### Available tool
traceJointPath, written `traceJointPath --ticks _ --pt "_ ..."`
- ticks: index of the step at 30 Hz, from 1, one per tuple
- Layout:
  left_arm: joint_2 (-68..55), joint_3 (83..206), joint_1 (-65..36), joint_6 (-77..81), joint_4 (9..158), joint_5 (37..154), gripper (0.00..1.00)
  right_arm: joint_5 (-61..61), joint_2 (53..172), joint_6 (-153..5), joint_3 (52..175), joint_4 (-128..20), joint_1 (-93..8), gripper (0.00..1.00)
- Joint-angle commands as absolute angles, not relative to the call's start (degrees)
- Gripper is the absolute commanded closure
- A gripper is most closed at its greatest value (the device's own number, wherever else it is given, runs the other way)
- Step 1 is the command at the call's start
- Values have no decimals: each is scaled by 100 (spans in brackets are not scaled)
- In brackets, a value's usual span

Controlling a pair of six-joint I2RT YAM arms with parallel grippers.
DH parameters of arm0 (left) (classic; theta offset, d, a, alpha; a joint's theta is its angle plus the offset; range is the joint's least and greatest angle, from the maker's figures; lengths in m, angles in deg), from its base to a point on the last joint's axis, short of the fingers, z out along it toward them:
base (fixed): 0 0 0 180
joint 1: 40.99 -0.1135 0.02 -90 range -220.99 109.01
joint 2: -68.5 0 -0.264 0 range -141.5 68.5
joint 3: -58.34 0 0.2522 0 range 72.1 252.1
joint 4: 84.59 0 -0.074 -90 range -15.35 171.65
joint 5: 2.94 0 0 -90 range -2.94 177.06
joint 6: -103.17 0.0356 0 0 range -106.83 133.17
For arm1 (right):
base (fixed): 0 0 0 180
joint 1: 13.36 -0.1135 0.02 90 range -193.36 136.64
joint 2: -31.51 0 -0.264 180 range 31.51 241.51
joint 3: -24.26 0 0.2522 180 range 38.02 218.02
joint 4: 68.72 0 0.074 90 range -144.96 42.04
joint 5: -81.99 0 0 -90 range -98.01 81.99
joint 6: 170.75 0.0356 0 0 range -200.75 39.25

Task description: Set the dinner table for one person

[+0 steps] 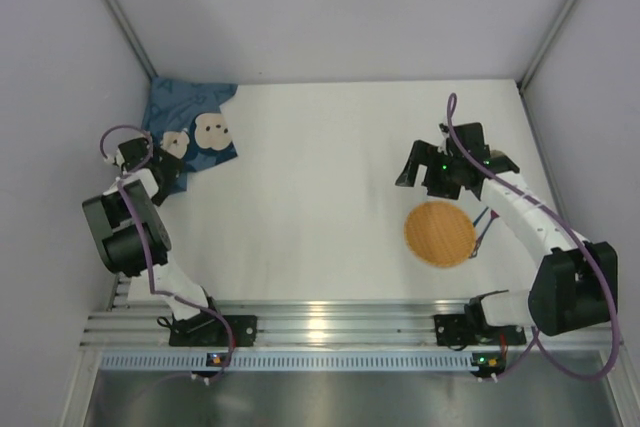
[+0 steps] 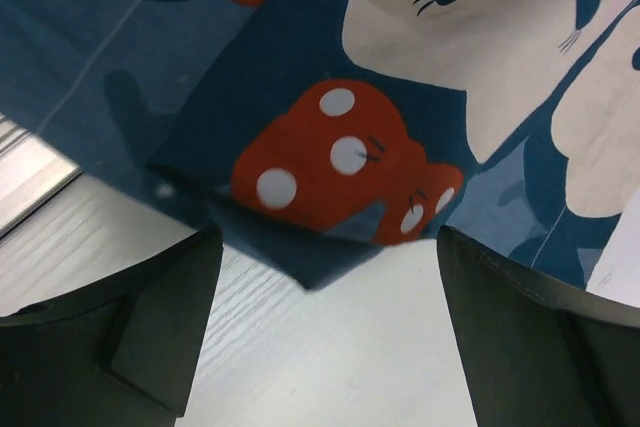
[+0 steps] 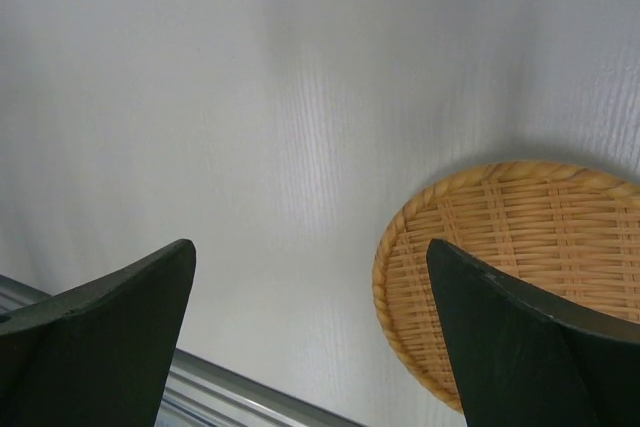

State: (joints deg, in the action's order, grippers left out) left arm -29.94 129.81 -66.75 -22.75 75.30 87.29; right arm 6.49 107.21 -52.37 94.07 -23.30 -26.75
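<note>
The white dinner table (image 1: 320, 177) carries a crumpled blue bear-patterned cloth placemat (image 1: 195, 132) at its far left corner. My left gripper (image 1: 168, 169) hovers low at the cloth's near edge. In the left wrist view the gripper (image 2: 325, 337) is open, its dark fingers (image 2: 150, 327) either side of a folded cloth corner (image 2: 320, 262) that lies just ahead of them, with bare table between. A round woven plate (image 1: 438, 234) lies at the near right. My right gripper (image 1: 440, 169) hangs open above the table just beyond the plate (image 3: 500, 217), holding nothing (image 3: 310, 337).
Thin dark sticks (image 1: 485, 227) lie beside the plate's right rim. Grey walls enclose the table on the left, back and right. An aluminium rail (image 1: 320, 327) with both arm bases runs along the near edge.
</note>
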Motion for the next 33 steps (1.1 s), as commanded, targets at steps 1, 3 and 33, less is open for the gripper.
traceJointPath --ticks 1,3,33 --pt "-3380 13344 -6674 -2392 8304 9163 7 693 10736 -5508 9813 -2051 -2716 0" --pt "-3504 13345 -6674 -2445 8533 9180 8 719 10771 -5553 9805 -2007 -2707 0" --pt "-4594 14417 -3389 -521 7709 11509 100 561 11369 -5579 10271 -2217 -2716 0"
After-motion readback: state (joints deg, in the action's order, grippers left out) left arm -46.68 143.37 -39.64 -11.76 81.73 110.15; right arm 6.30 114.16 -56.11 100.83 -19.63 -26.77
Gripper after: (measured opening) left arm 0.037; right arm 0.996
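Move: The left gripper is open, low over the near edge of the blue cloth, whose red bow print lies about 6 cm straight ahead and some 3 cm below. Of the cloth's two pale faces, the nearer is about 10 cm ahead and 3 cm to the right, the other some 13 cm ahead and 12 cm to the right. From the right hand the bow is roughly 65 cm to the left, 12 cm ahead and 10 cm lower. Slide the left gripper forward about 8 cm, sinking slightly, into the blue cloth's near edge while closing the fingers to pinch the fabric at the red bow. Keeping it pinched, sweep low to the right some 26 cm, dragging the cloth towards the open middle of the table and turning the hand clockwise about 50 degrees. ##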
